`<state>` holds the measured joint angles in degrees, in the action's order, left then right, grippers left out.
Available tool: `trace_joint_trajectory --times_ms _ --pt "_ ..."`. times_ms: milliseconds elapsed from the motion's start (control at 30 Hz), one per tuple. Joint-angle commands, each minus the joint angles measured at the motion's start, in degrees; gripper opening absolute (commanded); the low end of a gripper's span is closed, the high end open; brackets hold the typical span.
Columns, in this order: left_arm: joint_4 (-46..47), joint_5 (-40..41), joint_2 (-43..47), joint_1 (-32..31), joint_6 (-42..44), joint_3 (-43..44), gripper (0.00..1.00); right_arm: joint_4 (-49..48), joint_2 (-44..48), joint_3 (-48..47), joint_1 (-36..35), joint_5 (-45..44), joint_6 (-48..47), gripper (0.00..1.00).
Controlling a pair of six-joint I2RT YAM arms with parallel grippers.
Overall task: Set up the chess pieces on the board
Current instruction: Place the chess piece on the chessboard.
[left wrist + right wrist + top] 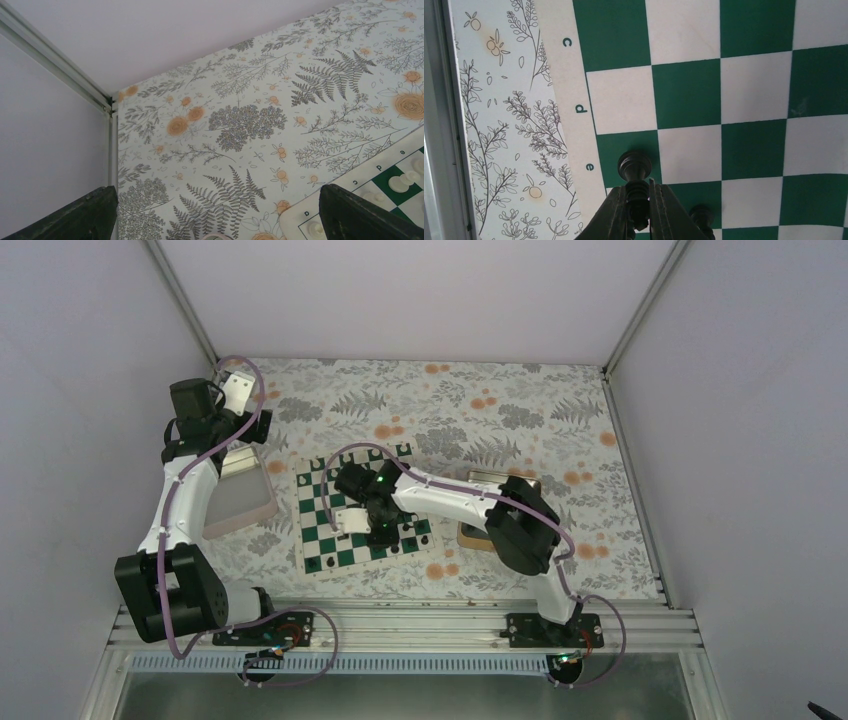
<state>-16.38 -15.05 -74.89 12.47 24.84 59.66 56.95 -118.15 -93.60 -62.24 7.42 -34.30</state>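
The green-and-white board [330,508] lies in the middle of the table. My right gripper [639,187] hangs over the board's near edge, by the letter e, shut on a small black chess piece [636,172] that it holds by the stem, base down. A second black piece [701,215] stands just right of the fingers. From above, the right gripper [378,530] sits over the board's near rows, with black pieces [400,543] beside it. My left gripper [220,210] is open and empty above the table at the back left. White pieces [400,182] stand on the board's far corner [300,220].
A pinkish-rimmed tray [240,502] lies left of the board under the left arm. A gold tray [480,532] lies to the right, mostly covered by the right arm. Grey walls close in the flowered table [480,410] on three sides.
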Motion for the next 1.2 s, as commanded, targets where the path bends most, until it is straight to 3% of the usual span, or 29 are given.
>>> trace_joint_trajectory --times_ms 0,333,600,700,833,1033,1167 --pt "0.0 -0.2 -0.4 0.3 0.4 0.0 1.00 -0.2 -1.2 0.7 -0.4 1.7 0.0 0.04" --pt "0.1 0.0 -0.6 0.3 0.5 -0.2 1.00 -0.2 -1.6 1.1 -0.5 2.2 -0.4 0.04" --pt "0.2 0.4 -0.7 0.3 0.4 -0.2 1.00 0.4 -1.5 0.6 -0.5 2.4 -0.5 0.17" --pt "0.3 0.6 -0.8 0.3 0.4 -0.2 1.00 0.3 -0.6 0.1 -0.5 2.3 -0.1 0.25" --pt "0.1 0.7 -0.6 0.3 0.4 0.0 1.00 0.9 2.1 -0.9 0.0 0.9 0.3 0.28" --pt "0.2 1.1 -0.4 0.3 0.5 -0.1 1.00 3.6 8.9 -2.9 5.6 -0.7 0.8 0.33" --pt "0.1 1.1 -0.1 0.3 0.6 -0.1 1.00 4.6 14.0 -1.1 15.0 -1.3 0.6 0.36"
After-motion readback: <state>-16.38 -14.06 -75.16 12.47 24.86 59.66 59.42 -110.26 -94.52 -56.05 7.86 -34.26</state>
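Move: The e1 square, meant for the black chess piece already upright in the right fingers, lies about 4 cm below the hand point, 1 cm back and level sideways. The f1 piece stands 4 cm to the hand's right, level ahead; the f2 piece 3 cm ahead and 3 cm right; the b1 piece 10 cm left and 3 cm back. From the left hand, e1 is some 24 cm back, 30 cm right and 22 cm below. The black chess piece is eased down the last 1 cm or so, drawn very slightly back, onto the green e1 square by the right hand, which then holds still while its fingers part and let go. Still opening, the right hand climbs off quickly, about 7 cm up, swinging forward and somewhat right, away from the piece. ##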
